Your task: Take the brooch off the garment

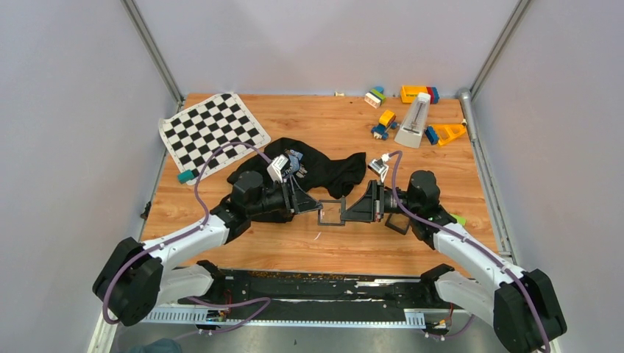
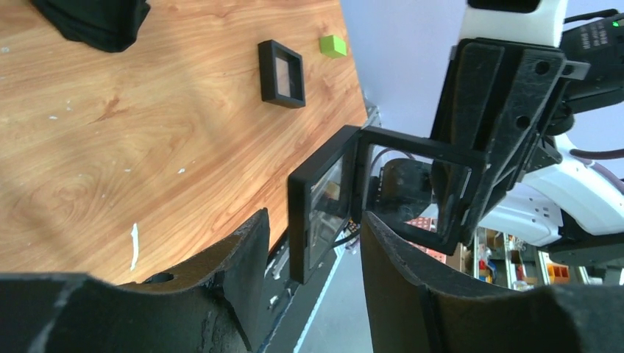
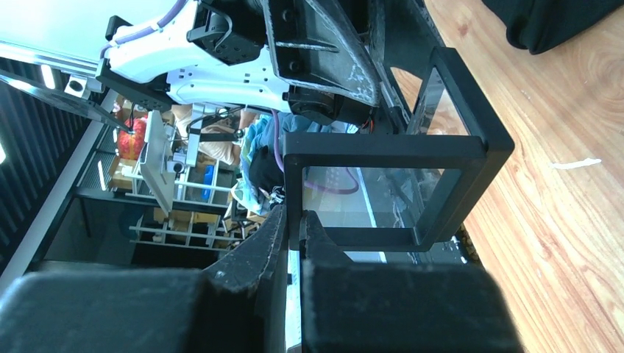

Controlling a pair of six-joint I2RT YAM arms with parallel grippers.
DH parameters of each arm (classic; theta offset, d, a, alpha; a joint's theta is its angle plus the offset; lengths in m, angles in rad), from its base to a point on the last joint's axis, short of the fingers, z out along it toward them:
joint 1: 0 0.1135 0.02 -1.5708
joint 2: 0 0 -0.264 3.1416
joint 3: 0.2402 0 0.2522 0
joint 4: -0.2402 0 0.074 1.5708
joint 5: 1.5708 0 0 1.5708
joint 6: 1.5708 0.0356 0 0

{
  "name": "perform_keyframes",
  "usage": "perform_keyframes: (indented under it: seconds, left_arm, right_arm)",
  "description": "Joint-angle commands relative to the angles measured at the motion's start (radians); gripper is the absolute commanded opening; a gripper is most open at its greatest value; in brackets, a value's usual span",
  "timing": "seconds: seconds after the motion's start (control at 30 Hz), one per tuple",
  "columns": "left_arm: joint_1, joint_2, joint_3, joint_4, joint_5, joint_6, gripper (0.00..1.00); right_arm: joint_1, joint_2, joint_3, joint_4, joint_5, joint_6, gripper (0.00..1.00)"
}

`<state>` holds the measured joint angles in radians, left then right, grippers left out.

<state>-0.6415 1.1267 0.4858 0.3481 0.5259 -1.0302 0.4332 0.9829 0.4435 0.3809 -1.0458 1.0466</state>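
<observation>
The garment (image 1: 324, 165) is a crumpled black heap on the table behind both grippers; its edges also show in the wrist views (image 2: 96, 22) (image 3: 552, 22). No brooch shows in any view. Between the arms, a hinged black square frame (image 1: 332, 212) hangs in the air, spread open in two halves. My right gripper (image 3: 294, 228) is shut on the edge of one half (image 3: 390, 191). My left gripper (image 2: 315, 243) is open, and the other half (image 2: 324, 213) stands between its fingers with a gap on each side.
A second black frame (image 2: 282, 72) lies flat on the wood by the right arm, with a small green block (image 2: 333, 46) beyond it. The chequered mat (image 1: 213, 131) is at the back left, and toy blocks (image 1: 412, 110) are at the back right.
</observation>
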Motion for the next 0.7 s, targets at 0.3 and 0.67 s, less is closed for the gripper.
perform_keyframes:
  seconds: [0.3, 0.67]
  left_arm:
    - [0.003, 0.091, -0.011, 0.187, 0.095, -0.044, 0.43]
    - [0.002, 0.098, -0.006, 0.205, 0.141, -0.056, 0.1]
  right_arm:
    - [-0.002, 0.04, -0.007, 0.16, -0.086, 0.044, 0.0]
    - [0.012, 0.126, 0.029, 0.181, -0.167, 0.03, 0.0]
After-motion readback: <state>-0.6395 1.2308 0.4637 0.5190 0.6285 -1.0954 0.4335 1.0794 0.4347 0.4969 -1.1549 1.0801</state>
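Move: The left hand's half-open fingers are set around the free half of the hinged display frame, its middle about 3 cm to the right and 1 cm back, level; from the right hand, which already grips the other half, it is about 3 cm left. From the left hand, the garment's middle lies some 8 cm ahead, 7 cm left and 16 below; the white scrap is about 8 cm back, straight in line and 17 below. Left hand edges about 1 cm right and pinches the frame's free half; right hand keeps its grip, easing back. ##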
